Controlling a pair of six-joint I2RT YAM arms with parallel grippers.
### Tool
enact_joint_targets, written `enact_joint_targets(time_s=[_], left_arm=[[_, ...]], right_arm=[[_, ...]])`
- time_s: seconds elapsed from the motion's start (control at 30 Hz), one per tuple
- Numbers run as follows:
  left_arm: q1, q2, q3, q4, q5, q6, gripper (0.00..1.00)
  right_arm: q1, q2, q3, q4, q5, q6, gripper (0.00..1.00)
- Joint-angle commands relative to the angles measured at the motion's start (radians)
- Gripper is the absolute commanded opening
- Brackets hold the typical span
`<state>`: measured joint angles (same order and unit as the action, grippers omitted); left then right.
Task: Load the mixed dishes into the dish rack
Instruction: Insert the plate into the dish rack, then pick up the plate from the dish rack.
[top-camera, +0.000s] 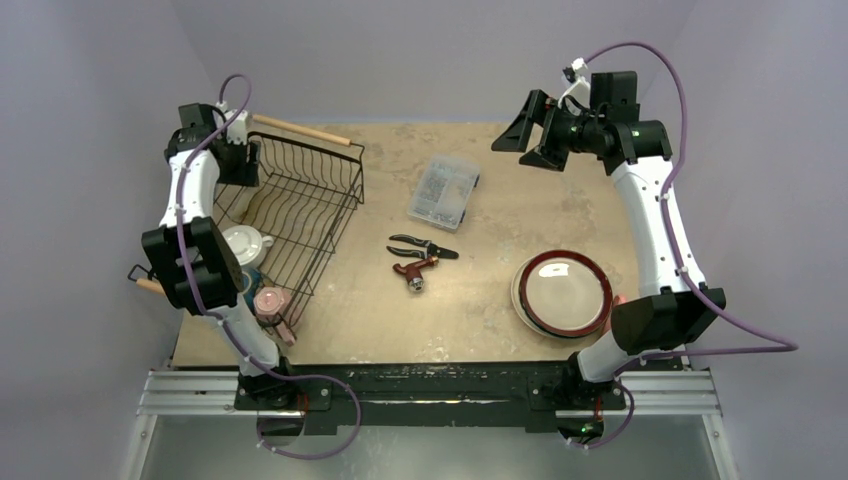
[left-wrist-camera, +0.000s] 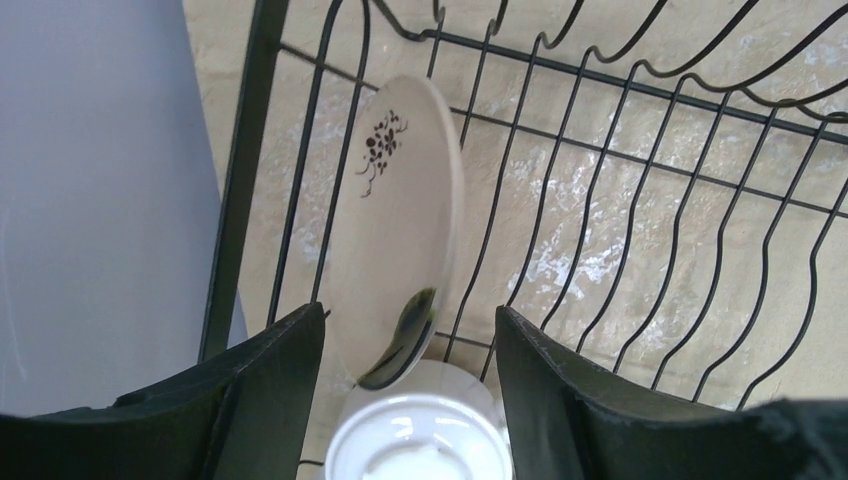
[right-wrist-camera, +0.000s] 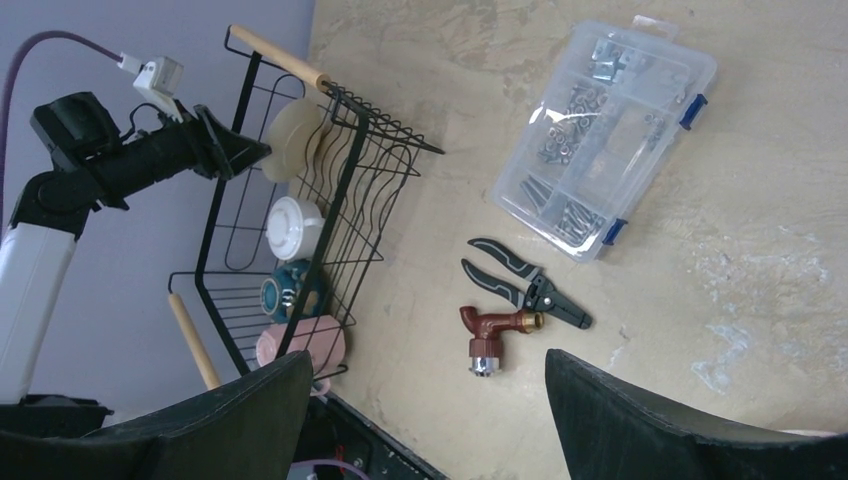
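The dish rack (top-camera: 305, 205), a black wire basket with wooden handles, stands at the table's left. A small cream saucer (left-wrist-camera: 400, 220) with a dark flower print stands on edge in its ribbed slots. My left gripper (left-wrist-camera: 410, 315) hangs open just above it at the rack's far corner, fingers clear of the saucer's rim. Under the gripper sits a white cup (left-wrist-camera: 420, 445). A teal piece (right-wrist-camera: 285, 292) and a pink mug (top-camera: 272, 303) lie at the rack's near end. Stacked plates (top-camera: 562, 292), the top one red-and-black-rimmed, rest at the right. My right gripper (top-camera: 522, 148) is raised at the far right, open and holding nothing.
Black pliers (top-camera: 425, 246) and a red-brown tap fitting (top-camera: 415, 270) lie mid-table. A clear compartment box (top-camera: 444, 191) of small parts sits behind them. The purple wall runs close along the rack's left side.
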<state>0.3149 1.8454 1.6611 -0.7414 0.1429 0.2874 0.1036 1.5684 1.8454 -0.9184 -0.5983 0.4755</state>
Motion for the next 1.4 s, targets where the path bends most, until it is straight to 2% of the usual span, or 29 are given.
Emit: enact_joint_targets(time_s=[0.0, 0.13, 0.4, 0.43, 0.57, 0.7, 0.8, 0.97, 1.13, 1.37], left_arm=[[-0.029, 0.045, 0.077, 0.017, 0.01, -0.011, 0.62], [-0.041, 0.082, 0.096, -0.003, -0.066, 0.003, 0.6], [-0.046, 0.112, 0.089, 0.008, -0.074, 0.022, 0.5], [-0.048, 0.115, 0.09, 0.005, -0.078, 0.022, 0.48], [-0.053, 0.114, 0.097, 0.0, -0.11, 0.035, 0.24], [-0.053, 0.094, 0.088, 0.004, -0.128, 0.056, 0.11], [-0.053, 0.074, 0.09, 0.003, -0.121, 0.07, 0.06], [-0.051, 0.04, 0.105, -0.013, -0.129, 0.098, 0.0], [-0.051, -0.018, 0.116, -0.02, -0.139, 0.083, 0.0], [-0.051, -0.131, 0.103, -0.012, -0.114, -0.111, 0.0]], right_arm=[[-0.003, -0.045, -0.002, 0.039, -0.035, 0.012, 0.87], [-0.002, -0.047, -0.008, 0.042, -0.028, 0.012, 0.87], [-0.004, -0.035, -0.001, 0.042, -0.026, 0.016, 0.87], [-0.004, -0.035, -0.003, 0.044, -0.029, 0.017, 0.87], [-0.003, -0.028, 0.003, 0.049, -0.032, 0.02, 0.87], [-0.004, -0.029, 0.006, 0.052, -0.035, 0.023, 0.87], [-0.004, -0.032, 0.003, 0.05, -0.036, 0.021, 0.87], [-0.003, -0.039, 0.01, 0.052, -0.038, 0.022, 0.87], [-0.003, -0.044, 0.013, 0.049, -0.037, 0.018, 0.87], [-0.003, -0.053, 0.017, 0.049, -0.059, 0.004, 0.87]])
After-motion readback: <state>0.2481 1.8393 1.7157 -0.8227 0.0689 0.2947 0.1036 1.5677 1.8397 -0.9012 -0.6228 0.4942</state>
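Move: Ahead of and below the open left fingers, the small flowered plate leans in the rack, its middle about 5 cm farther out and some 7 cm down, level sideways. The white cup sits directly behind it, roughly 6 cm back from the hand and 9 cm down; the blue mug stands about 9 cm behind the cup, at much the same height. From the waiting right hand the plate is some 60 cm left, 12 cm ahead and 26 cm below. Sinking about 3.5 cm with a small reach forward and slightly right, the left hand brings its fingers astride the plate's near upper rim and closes them to pinch it. After a brief hold there, it draws the plate up out of its place, rising about 5 cm while easing a little back and left, fingers kept shut. ##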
